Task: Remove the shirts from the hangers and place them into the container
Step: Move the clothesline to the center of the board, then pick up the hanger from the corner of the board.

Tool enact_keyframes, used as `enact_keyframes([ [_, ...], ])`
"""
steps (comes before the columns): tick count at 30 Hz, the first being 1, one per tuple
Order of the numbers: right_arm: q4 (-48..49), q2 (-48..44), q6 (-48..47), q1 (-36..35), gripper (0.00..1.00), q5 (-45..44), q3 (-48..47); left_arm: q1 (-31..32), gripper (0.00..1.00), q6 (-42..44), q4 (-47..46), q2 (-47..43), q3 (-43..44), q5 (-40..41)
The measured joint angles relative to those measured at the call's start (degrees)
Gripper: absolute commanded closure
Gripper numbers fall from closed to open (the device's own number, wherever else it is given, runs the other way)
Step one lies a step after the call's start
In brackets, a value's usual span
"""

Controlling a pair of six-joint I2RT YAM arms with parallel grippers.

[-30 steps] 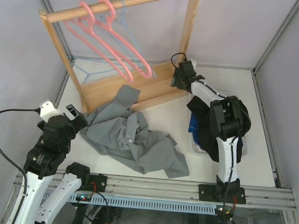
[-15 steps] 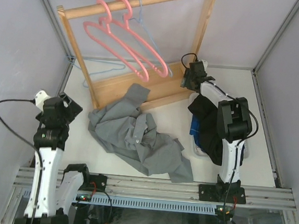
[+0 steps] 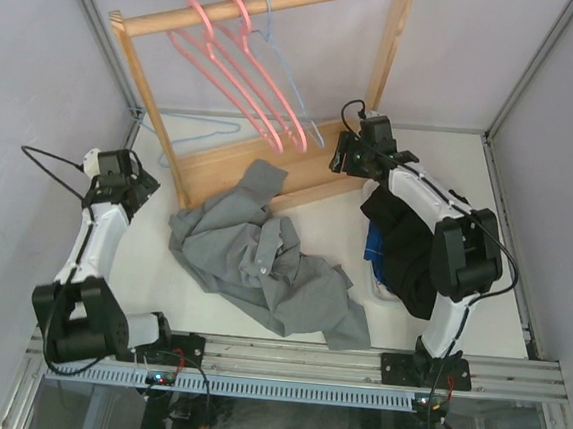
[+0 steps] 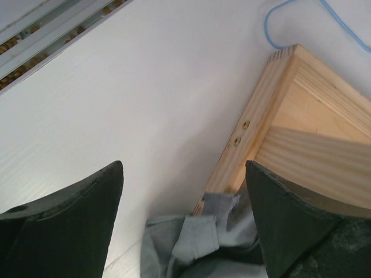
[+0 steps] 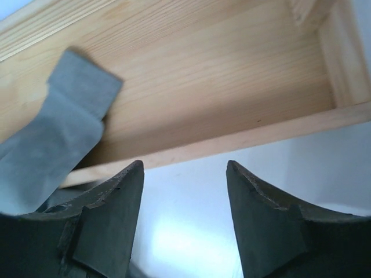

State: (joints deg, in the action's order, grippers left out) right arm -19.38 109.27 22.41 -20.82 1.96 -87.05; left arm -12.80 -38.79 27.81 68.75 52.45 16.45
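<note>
A crumpled grey shirt (image 3: 262, 263) lies on the table in front of the wooden rack; its collar (image 4: 197, 243) shows below my left gripper (image 4: 184, 168), which is open and empty. In the top view the left gripper (image 3: 137, 183) hovers left of the shirt. My right gripper (image 3: 344, 154) is open by the rack's base, a grey sleeve (image 5: 58, 139) to its left, and nothing lies between its fingers (image 5: 184, 165). Two pink hangers (image 3: 248, 81) and a light-blue wire hanger (image 3: 280, 63) hang bare. A black shirt (image 3: 404, 245) and blue plaid cloth (image 3: 372, 244) fill the white container (image 3: 379, 286).
The wooden rack (image 3: 240, 175) stands at the back, its base corner (image 4: 278, 116) close to the left fingers. Another blue wire hanger (image 3: 188, 136) lies on the table behind the base. Grey walls and metal rails border the table on both sides.
My left arm has swung away from the near edge and reached out along the left wall. The rack shifted right and its hangers swung. The right gripper rose by the rack base.
</note>
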Motion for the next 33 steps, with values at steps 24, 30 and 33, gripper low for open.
enact_keyframes([
  [24,3.34,-22.75,4.22,-9.84,0.42,12.15,19.69,-2.71,0.35,-5.81,-3.72,46.51,37.9,-8.61],
  [30,3.26,-22.77,5.05,-8.7,0.43,13.14,20.79,-2.71,0.37,-5.77,-0.61,51.91,43.8,-9.68],
  [33,3.19,-22.8,5.22,-7.82,0.43,13.75,20.79,-2.71,0.36,-5.73,0.55,53.68,44.02,-10.05],
])
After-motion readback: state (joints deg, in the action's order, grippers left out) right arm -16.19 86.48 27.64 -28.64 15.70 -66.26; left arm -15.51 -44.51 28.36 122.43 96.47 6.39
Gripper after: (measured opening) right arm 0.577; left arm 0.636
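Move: The clothesline base's far-left corner is about 20 cm ahead of the left hand, 1 cm to its right and 12 cm lower. The loose blue hanger lies roughly 28 cm ahead and 9 cm right, the grey shirt 8 cm back and 29 cm right, both some 15 cm below. From the right hand, the base's right end is about 9 cm ahead, 6 cm right and 10 cm down; the grey shirt's middle is 24 cm back, 15 cm left. The left hand heads for the far-left corner of the clothesline base, sweeping about 20 cm forward along the outside of its end, sinking some 9 cm and edging left, while its fingers close part-way on nothing. Meanwhile the open right hand backs about 14 cm off the base towards the grey shirt, shifting left, rising, then settling slightly, and turning some 20 degrees, partly counter-clockwise. ##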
